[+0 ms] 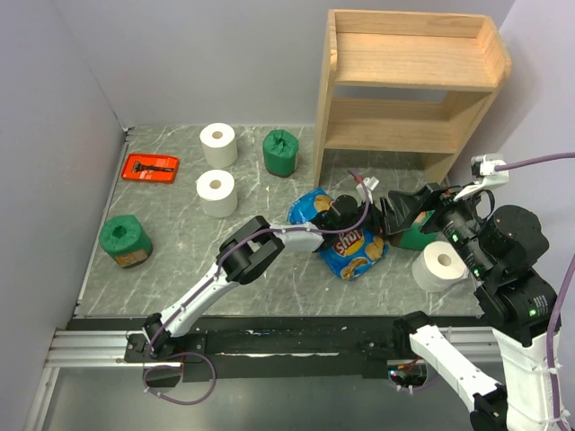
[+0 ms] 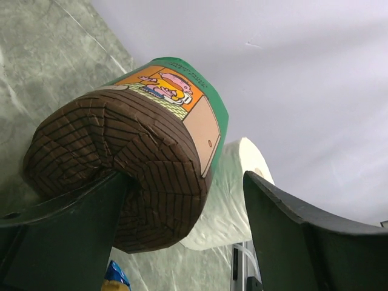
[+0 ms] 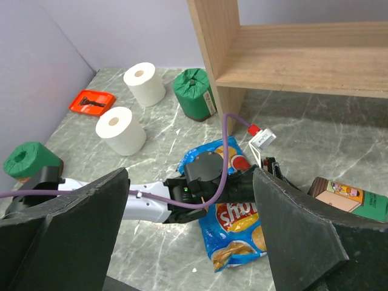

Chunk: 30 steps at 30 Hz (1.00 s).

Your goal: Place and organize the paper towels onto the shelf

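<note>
A green-wrapped paper towel roll [image 2: 151, 151] [image 1: 415, 238] [image 3: 348, 203] lies on its side near the foot of the wooden shelf [image 1: 409, 85] [image 3: 303, 54], brown base towards my left wrist camera. My left gripper [image 2: 185, 179] [image 1: 402, 215] is open around it: the left finger touches the brown base, and the right finger stands apart from it. A white roll [image 2: 233, 200] [image 1: 440, 266] stands just in front. My right gripper [image 3: 191, 176] hangs open and empty above the left arm. Two more white rolls [image 1: 218, 144] [image 1: 216, 192] and two green ones [image 1: 281, 151] [image 1: 126, 241] stand to the left.
A blue chip bag [image 1: 346, 242] [image 3: 254, 224] lies under the left forearm. A red flat tool [image 1: 150, 168] [image 3: 91, 102] sits at the back left by the wall. Both shelf tiers hold nothing. Grey walls close in the left and right sides.
</note>
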### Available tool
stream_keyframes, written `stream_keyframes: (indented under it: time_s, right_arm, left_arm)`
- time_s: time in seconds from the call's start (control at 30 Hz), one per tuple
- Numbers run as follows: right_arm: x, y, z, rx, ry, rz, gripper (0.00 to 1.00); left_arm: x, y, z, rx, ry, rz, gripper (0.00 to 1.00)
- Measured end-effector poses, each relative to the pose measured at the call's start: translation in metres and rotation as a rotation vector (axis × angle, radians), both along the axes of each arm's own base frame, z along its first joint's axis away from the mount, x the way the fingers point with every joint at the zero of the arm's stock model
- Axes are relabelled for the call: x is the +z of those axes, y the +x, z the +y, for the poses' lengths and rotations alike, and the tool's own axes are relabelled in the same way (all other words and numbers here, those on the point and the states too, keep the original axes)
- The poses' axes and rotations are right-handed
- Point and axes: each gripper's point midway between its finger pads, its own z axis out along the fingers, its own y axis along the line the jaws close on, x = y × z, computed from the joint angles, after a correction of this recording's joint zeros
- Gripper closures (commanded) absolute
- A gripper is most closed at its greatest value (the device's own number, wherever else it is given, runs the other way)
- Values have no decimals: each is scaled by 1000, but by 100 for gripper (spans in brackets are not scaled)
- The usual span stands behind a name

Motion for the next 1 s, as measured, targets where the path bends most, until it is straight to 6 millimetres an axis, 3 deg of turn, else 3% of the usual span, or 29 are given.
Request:
stream_keyframes:
  time_s: [0.2, 0.33, 0.53, 0.83, 1.0]
  right_arm:
    - [0, 0, 0, 0, 0, -2, 10]
    - [1, 0, 0, 0, -2, -4, 10]
    - [2, 0, 0, 1, 0, -12, 10]
    - [-2, 2, 1, 1, -1, -7, 10]
    - [-3, 4, 4, 17, -3, 2, 10]
  left_arm:
    - [-3, 2, -3, 3, -5, -3, 22]
    - [-5, 2, -4, 2, -6, -2, 40]
    - [0, 2, -8, -3, -19, -8, 53]
    - [1, 0, -8, -9, -29, 16, 60]
    - [3, 4, 7, -10, -45, 64, 62]
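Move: The green paper towel lies on its side with its brown end towards the left hand, its middle about 8 cm right, 1 cm ahead and 2 cm below. The white roll stands some 14 cm right and 9 cm back, about 3 cm lower; the chips bag's middle is about 13 cm left, 1 cm back and 8 cm below. From the idle right hand the green towel is about 12 cm ahead, 10 cm right and 32 cm down. The left hand stays within about a centimetre while its fingers close about halfway, pinching the green towel's brown rim. ##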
